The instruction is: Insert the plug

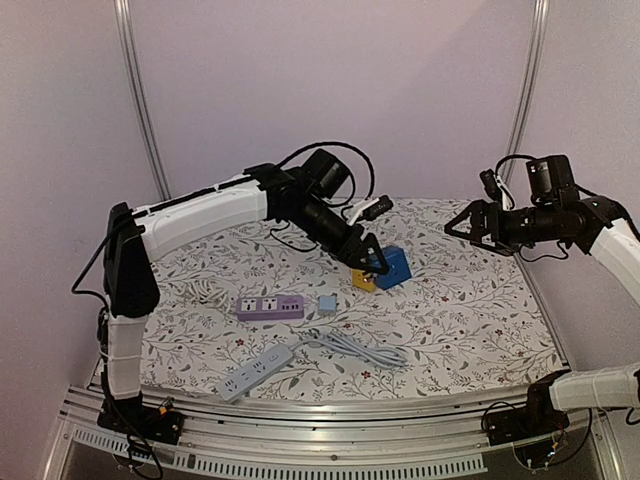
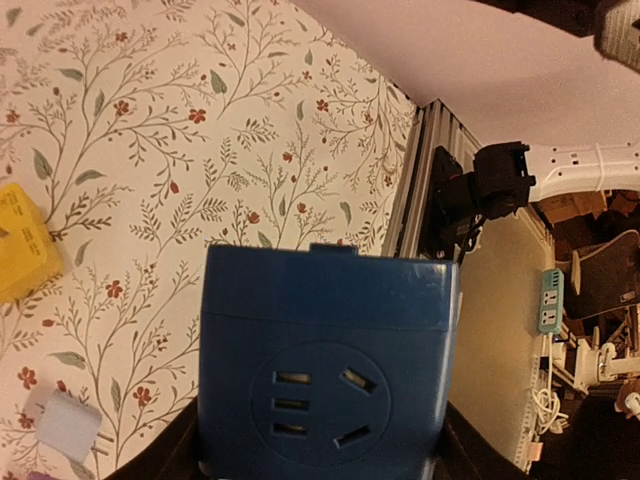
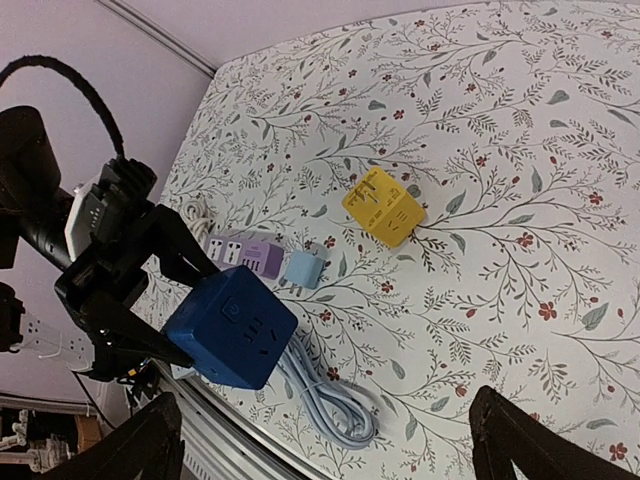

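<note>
My left gripper (image 1: 372, 262) is shut on a blue cube socket (image 1: 395, 265) and holds it above the table. In the left wrist view the cube (image 2: 325, 370) fills the space between my dark fingers (image 2: 165, 455), its outlet face toward the camera. The right wrist view shows the same cube (image 3: 232, 327) clamped by the left fingers (image 3: 165, 250). A small light-blue plug (image 1: 327, 303) lies on the cloth beside a purple power strip (image 1: 270, 306); the plug (image 3: 303, 268) shows its pins. My right gripper (image 1: 462, 225) hangs open in the air at the right, nothing between its fingers (image 3: 150, 440).
A yellow cube socket (image 1: 363, 281) sits on the floral cloth just under the blue cube. A pale power strip (image 1: 257, 371) with its bundled cable (image 1: 360, 350) lies near the front edge. A white coiled cord (image 1: 205, 290) rests at the left.
</note>
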Controlling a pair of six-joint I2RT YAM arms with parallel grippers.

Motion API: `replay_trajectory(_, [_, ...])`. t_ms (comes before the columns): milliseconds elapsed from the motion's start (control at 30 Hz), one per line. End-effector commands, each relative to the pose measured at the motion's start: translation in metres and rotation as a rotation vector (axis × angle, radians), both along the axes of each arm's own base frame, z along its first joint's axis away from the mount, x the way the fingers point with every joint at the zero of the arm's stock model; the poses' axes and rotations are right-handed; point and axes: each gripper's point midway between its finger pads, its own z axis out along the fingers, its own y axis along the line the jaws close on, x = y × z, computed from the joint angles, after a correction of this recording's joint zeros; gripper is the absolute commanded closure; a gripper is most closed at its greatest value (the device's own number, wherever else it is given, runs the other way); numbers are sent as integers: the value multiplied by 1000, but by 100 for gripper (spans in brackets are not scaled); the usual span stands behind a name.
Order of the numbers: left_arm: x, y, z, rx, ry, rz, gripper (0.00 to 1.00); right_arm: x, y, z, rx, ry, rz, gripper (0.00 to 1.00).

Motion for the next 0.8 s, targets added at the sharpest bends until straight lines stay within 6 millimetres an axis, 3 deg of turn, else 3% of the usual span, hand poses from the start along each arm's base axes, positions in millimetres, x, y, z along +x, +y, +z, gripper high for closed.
replay_trajectory(0, [-12,16,-9,42,256,53,100,16,21,10,104,-16,48,1])
replay_trajectory(233, [-27,27,-3,25,348,29,100,28,23,4,95,2,31,1])
replay_trajectory(400, [-29,30,16,-17,343,21,100,32,27,-2,109,58,22,1])
replay_trajectory(567, [-39,27,43,-126,397,-55,100,29,47,5,165,85,104,1])
replay_trajectory(767, [-45,31,69,-207,439,-121,100,11,80,18,219,75,250,1])
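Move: The blue block, already held in the left fingers, has its middle about 2 cm right of the left hand point and 1 cm below. From the right hand it lies 12 cm left, 1 cm back and 7 cm lower; the right gripper is 13 cm right, 1 cm ahead and 6 cm above the left hand. The yellow block stands roughly 14 cm ahead, 1 cm left and 18 cm below the left hand; the small light-blue plug 5 cm ahead, 12 cm left, 19 cm below. The blue block stays clamped in the left fingers as that hand first dips about 3 cm, drawing back and slightly left, then rises some 6 cm while still going back, rolling about 25 degrees with its forward side tipping down. The right hand, wide open, edges 3 cm forward, then swings left, about 5.5 cm in all, towards the blue block, turning its fingers slightly left, without reaching it. ##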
